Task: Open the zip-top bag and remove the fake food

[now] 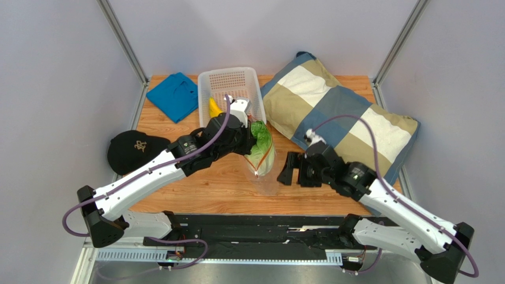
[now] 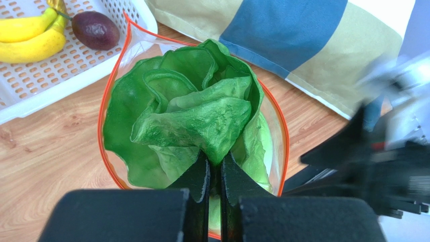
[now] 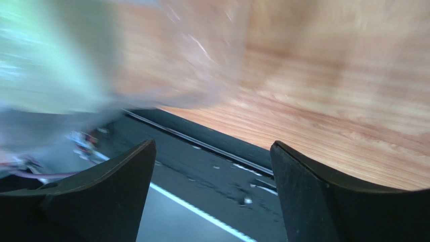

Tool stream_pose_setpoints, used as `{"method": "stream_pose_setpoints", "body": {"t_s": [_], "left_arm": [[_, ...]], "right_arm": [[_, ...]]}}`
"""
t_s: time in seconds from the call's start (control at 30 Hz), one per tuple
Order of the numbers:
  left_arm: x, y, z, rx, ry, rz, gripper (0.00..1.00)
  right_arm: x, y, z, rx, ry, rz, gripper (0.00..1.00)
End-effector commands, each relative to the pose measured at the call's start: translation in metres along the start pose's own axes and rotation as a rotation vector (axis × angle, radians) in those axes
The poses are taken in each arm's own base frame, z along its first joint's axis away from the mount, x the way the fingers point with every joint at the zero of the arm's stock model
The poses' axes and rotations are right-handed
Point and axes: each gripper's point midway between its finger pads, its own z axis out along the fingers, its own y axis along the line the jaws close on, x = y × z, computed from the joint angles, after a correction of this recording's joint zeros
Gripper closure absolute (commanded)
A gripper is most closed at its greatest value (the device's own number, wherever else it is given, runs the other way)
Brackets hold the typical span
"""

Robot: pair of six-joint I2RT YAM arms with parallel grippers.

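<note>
The zip-top bag (image 1: pixel 262 168) hangs open above the table, its orange-red rim (image 2: pixel 107 96) spread wide. The green-white lettuce head (image 2: pixel 192 106) sticks up out of the mouth; it also shows in the top view (image 1: pixel 261 141). My left gripper (image 2: pixel 215 162) is shut on a lettuce leaf, above the bag. My right gripper (image 1: pixel 288 169) is open and empty just right of the bag; its view is blurred, with the bag (image 3: pixel 166 55) at upper left. The banana bunch (image 2: pixel 30 35) and dark purple fruit (image 2: pixel 96 29) lie in the white basket. The orange is out of view.
The white perforated basket (image 1: pixel 216 80) stands behind the bag. A striped pillow (image 1: pixel 338 115) lies at the right, a blue cloth (image 1: pixel 173 94) at the back left, a black cap (image 1: pixel 133 148) at the left edge. The table's near edge shows in the right wrist view (image 3: pixel 212 146).
</note>
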Motion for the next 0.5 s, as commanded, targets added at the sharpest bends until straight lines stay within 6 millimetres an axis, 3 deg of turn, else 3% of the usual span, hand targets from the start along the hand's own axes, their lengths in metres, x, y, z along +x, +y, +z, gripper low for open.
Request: {"method": "stream_pose_setpoints", "body": {"t_s": [0.0,0.03,0.17,0.3,0.47], "left_arm": [[-0.028,-0.021,-0.016,0.047,-0.089,0.042,1.00],[-0.026,-0.023,-0.015,0.050,-0.083,0.048,1.00],[-0.026,-0.029,-0.016,0.043,-0.081,0.077,1.00],[-0.026,-0.033,-0.016,0.046,-0.083,0.081,1.00],[-0.026,-0.034,-0.016,0.045,-0.082,0.085,1.00]], "right_arm": [[-0.067,0.024,-0.057,0.078,-0.156,0.009,0.09],[-0.087,0.043,-0.073,0.037,-0.198,0.008,0.09],[-0.121,0.070,-0.087,-0.002,-0.234,0.008,0.11],[-0.136,0.076,-0.070,0.015,-0.203,0.007,0.35],[-0.134,0.073,-0.050,0.019,-0.171,0.000,0.43]]}}
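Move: The bag's open mouth is roughly 9 cm ahead of the right hand, 8 cm to its left and 10 cm above, with the lettuce's middle just below it, about 8 cm ahead, 8 cm left and 5 cm above that hand. From the left hand, already pinching the top leaves, the mouth is some 3 cm right, 1 cm back and 4 cm below; the basket stands about 28 cm ahead of the left hand, 9 cm left and 22 cm below. Right hand sweeps up about 17 cm and forward towards bag mouth, then dips, fingers narrowing; left still pinches lettuce. ##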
